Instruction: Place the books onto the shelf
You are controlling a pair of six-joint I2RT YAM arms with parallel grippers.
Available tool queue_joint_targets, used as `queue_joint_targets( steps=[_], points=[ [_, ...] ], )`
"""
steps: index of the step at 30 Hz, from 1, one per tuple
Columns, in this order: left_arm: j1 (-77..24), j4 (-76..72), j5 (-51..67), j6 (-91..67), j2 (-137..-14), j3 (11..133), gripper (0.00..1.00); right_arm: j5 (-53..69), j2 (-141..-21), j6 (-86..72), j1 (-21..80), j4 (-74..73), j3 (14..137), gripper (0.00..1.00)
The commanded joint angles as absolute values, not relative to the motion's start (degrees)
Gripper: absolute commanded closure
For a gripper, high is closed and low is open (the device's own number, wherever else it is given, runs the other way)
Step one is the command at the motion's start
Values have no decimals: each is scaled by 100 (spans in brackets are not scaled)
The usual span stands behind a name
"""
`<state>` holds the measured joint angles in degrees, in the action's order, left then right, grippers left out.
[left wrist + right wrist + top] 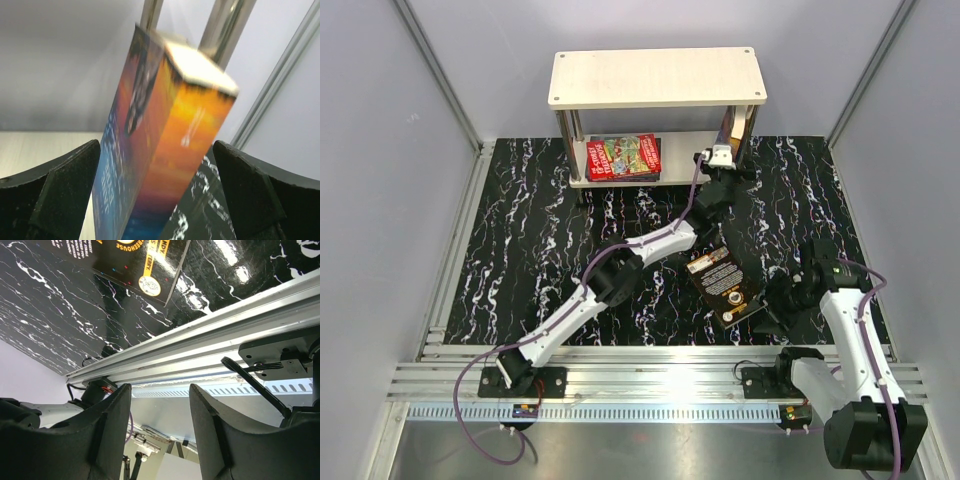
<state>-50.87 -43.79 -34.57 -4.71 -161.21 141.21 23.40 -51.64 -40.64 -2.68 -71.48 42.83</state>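
Observation:
The shelf (655, 77) stands at the back of the table. A red book (623, 157) lies flat on the left of its lower board. At the right end of that board a book (740, 126) stands on edge, and my left gripper (724, 153) is right in front of it. In the left wrist view this orange and blue book (165, 135) leans toward the silver posts (227, 25), and my left gripper (156, 145) is open around it. A dark book (725, 283) lies flat on the table. My right gripper (780, 305) hovers by its near right corner, open and empty (160, 390).
Aluminium rails (650, 380) run along the table's near edge, under both arm bases. Grey walls close in the left, back and right sides. The right wrist view shows the dark book's corner (135, 260) and the rail (210, 340).

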Motion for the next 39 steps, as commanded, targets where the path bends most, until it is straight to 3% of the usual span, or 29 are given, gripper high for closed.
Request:
queue_joint_targets(
  steps=[1,9,17,20,39],
  points=[
    [-5133,-4711,-3340,-598,-15847,14001,1,2312,-5063,-4148,-237,-7216,4228,43],
    [-5309,-5045,-3709,-457,-15293,12956,3,2312,-4931,-4210,-237,-7207,4113,43],
    [-5317,-5168,-3850,-413,-15047,12559,50,2347,-4896,-4271,-237,-7023,3841,43],
    [-5291,-5098,-3823,-352,-15135,12656,62,2347,-4948,-4289,-237,-6935,3815,43],
    [-4975,-4438,-3076,-756,-16163,14203,73,2391,-5475,-4281,-237,-6451,3735,44]
  ],
)
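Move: The tilted Jane Eyre book stands at the right end of the shelf, its top leaning right. Its middle is about 5 cm ahead of my open left hand, roughly in line sideways and some 5 cm lower. The shelf's right front post is about 5 cm to that hand's right and 3 cm ahead; the stacked books are some 26 cm to its left, 3 cm ahead and 8 cm lower. From my right hand, Jane Eyre is about 46 cm ahead, 7 cm left and 6 cm higher. I drop my left hand about 6.5 cm down the spine with the fingers wide, easing back 2–3 cm and rolling slightly, left side up. Low on that path I close the fingers and pinch the spine from both sides, then push forward about 4 cm, into the shelf, while rising some 3 cm. My empty right hand sinks about 3 cm. ##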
